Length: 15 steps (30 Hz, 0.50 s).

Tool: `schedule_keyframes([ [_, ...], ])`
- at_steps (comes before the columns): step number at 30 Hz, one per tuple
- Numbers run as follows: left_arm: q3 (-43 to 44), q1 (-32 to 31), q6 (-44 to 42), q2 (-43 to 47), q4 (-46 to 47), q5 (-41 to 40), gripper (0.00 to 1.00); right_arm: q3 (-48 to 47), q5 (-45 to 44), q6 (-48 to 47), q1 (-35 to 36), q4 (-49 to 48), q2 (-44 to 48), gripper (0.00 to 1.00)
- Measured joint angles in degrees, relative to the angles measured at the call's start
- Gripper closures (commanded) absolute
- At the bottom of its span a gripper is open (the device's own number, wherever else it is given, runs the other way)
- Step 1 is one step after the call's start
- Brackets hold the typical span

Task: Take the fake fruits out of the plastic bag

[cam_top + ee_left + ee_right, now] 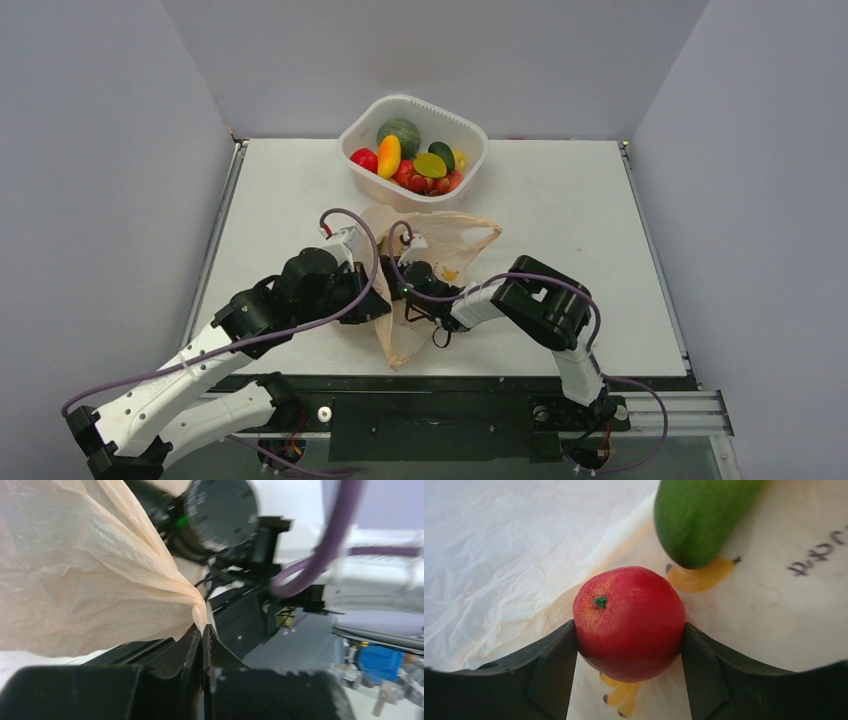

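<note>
The peach-orange plastic bag (440, 255) lies crumpled mid-table between my two arms. My left gripper (204, 629) is shut on a gathered fold of the plastic bag (75, 570) at its left side. My right gripper (629, 640) is inside the bag, shut on a round red fake fruit (629, 622) with a small green stem mark; both fingers touch its sides. A green oblong fake fruit (699, 515) lies just beyond it on the bag's inner surface. In the top view the right gripper (412, 270) is hidden in the bag's mouth.
A white rounded tub (470, 132) at the table's back middle holds a dark-green melon (398, 133), an orange-yellow oval fruit (388, 155), a yellow-green one (430, 164) and several red pieces (425, 182). The near table edge lies just in front of the bag.
</note>
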<state>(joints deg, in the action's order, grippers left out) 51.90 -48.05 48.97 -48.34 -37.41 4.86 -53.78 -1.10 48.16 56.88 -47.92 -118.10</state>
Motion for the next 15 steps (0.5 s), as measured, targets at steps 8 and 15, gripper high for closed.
schedule_keyframes([
  [8, 0.02, 0.04, -6.75, 6.38, -11.23, -5.51, 1.00, 5.27, -1.75, -4.70, -1.36, 8.46, 11.15, 1.00],
  [15, -0.35, 0.04, -11.37, 11.26, -17.57, -9.86, 1.00, 8.17, -4.76, -9.46, -1.29, 15.58, 22.10, 1.00],
])
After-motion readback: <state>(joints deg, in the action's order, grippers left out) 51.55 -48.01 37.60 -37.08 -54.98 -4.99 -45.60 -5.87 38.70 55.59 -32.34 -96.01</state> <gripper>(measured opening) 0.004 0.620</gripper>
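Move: The right hand already grips the tomato low in the bag; the white basket it is bound for has its middle some 28 cm ahead and 12 cm to the right, about level. A green fruit still lies in the bag roughly 7 cm ahead of that hand, 5 cm left and 3 cm lower. From the left hand, shut on the bag's edge, the tomato is about 12 cm ahead, 8 cm left and 17 cm below. Rightward first, then rightward and up together, the right hand draws the gripped tomato back through the bag, about 6 cm each way, without reaching forward yet. Meanwhile the left hand, fingers still pinching the bag's edge, pulls it steadily some 8 cm left, easing slightly back and down, with its left side rolling up about 15 degrees. ##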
